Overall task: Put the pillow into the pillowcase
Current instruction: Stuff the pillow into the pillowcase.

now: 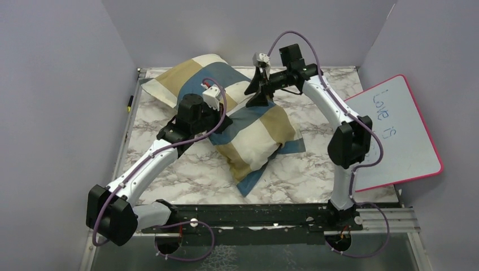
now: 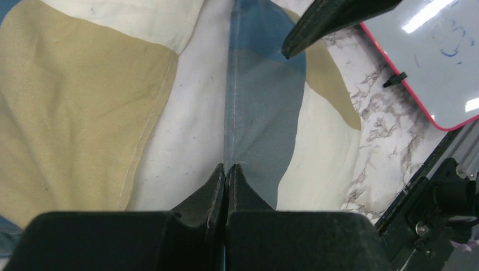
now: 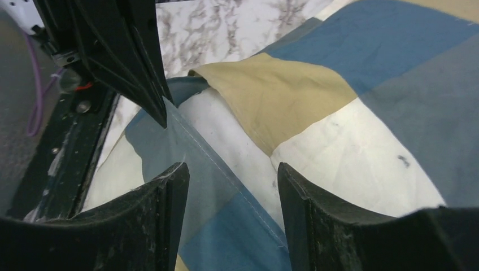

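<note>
The pillowcase [image 1: 254, 132], in blue, tan and cream blocks, lies plump across the marble table. The off-white pillow [image 3: 226, 132] shows inside its mouth, under a tan flap; it also shows as white cloth [image 2: 192, 124] beside the blue hem. My left gripper [image 2: 226, 168] is shut on that blue hem and holds it taut; it sits over the middle of the case [image 1: 236, 108]. My right gripper [image 3: 230, 169] is open, its fingers straddling the same hem without touching it. It hovers just beyond the left gripper [image 1: 255, 99].
A pink-rimmed whiteboard [image 1: 401, 135] leans at the right edge of the table. A small marker [image 1: 129, 103] lies by the left wall. Grey walls close in three sides. The black base rail [image 1: 254, 217] runs along the near edge.
</note>
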Controlling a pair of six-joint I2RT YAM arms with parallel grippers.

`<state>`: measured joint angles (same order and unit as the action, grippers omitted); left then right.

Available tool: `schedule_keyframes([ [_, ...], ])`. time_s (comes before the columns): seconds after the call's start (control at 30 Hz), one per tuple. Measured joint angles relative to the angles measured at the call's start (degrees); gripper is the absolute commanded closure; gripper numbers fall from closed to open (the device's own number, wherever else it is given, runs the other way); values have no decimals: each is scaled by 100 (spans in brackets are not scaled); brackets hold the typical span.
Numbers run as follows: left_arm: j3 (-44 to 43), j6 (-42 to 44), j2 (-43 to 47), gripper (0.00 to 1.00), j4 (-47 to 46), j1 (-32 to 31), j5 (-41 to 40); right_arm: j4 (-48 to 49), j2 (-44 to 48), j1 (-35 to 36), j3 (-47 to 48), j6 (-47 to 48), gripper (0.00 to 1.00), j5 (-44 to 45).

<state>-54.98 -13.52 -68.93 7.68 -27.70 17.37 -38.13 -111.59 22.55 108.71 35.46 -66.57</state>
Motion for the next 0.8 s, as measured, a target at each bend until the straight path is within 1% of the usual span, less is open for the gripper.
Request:
schedule_keyframes([
  [0.1, 0, 256, 63, 100, 302, 68, -48, -778, -734, 0, 767, 369, 37, -455],
  [0.2, 2, 472, 162, 100, 531, 155, -153, -1515, -1270, 13, 1248, 715, 41, -800],
  [0.3, 7, 643, 256, 100, 619, 299, -308, -1917, -1517, 63, 1283, 776, 43, -883],
  [0.4, 7, 765, 282, 100, 710, 481, -551, -2094, -1572, 160, 1185, 791, 44, -988],
  [0.57, -129, 892, 87, 100, 894, 798, -918, -2203, -1539, 247, 857, 866, 55, -1294],
  [0.6, -186, 892, 4, 100, 896, 852, -949, -2262, -1539, 254, 780, 968, 61, -1384],
  [0.67, -243, 885, -122, 100, 898, 916, -966, -2376, -1537, 275, 688, 1185, 81, -1510],
  [0.7, -260, 879, -181, 100, 892, 929, -962, -2439, -1537, 275, 667, 1307, 94, -1556],
  [0.73, -275, 863, -234, 100, 885, 933, -953, -2498, -1537, 278, 660, 1436, 99, -1576],
  [0.8, -297, 841, -345, 100, 874, 933, -907, -2553, -1537, 280, 662, 1552, 100, -1576],
])
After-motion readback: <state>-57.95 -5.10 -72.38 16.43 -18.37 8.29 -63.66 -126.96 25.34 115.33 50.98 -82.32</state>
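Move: The near rim of the pillowcase mouth runs slackly from my closed left fingers towards my open right ones. The stretch I want lies about 7 cm below my right hand, 2 cm back and 2 cm to its right; from my left hand it is some 6 cm ahead and 12 cm right, 3 cm lower. My right hand has bare pillow about 4 cm to its left, level with it, and the tan far rim 5 cm ahead and 7 cm left, both roughly 9 cm below. I sink my right hand about 7 cm onto the near rim, then draw it back some 5 cm and slightly left, rolling the wrist about 20 degrees, and shut the fingers to pinch the rim. My left hand keeps its pinch and drags its end of the rim about 9 cm left, then also forward and a little down, swinging counter-clockwise. ##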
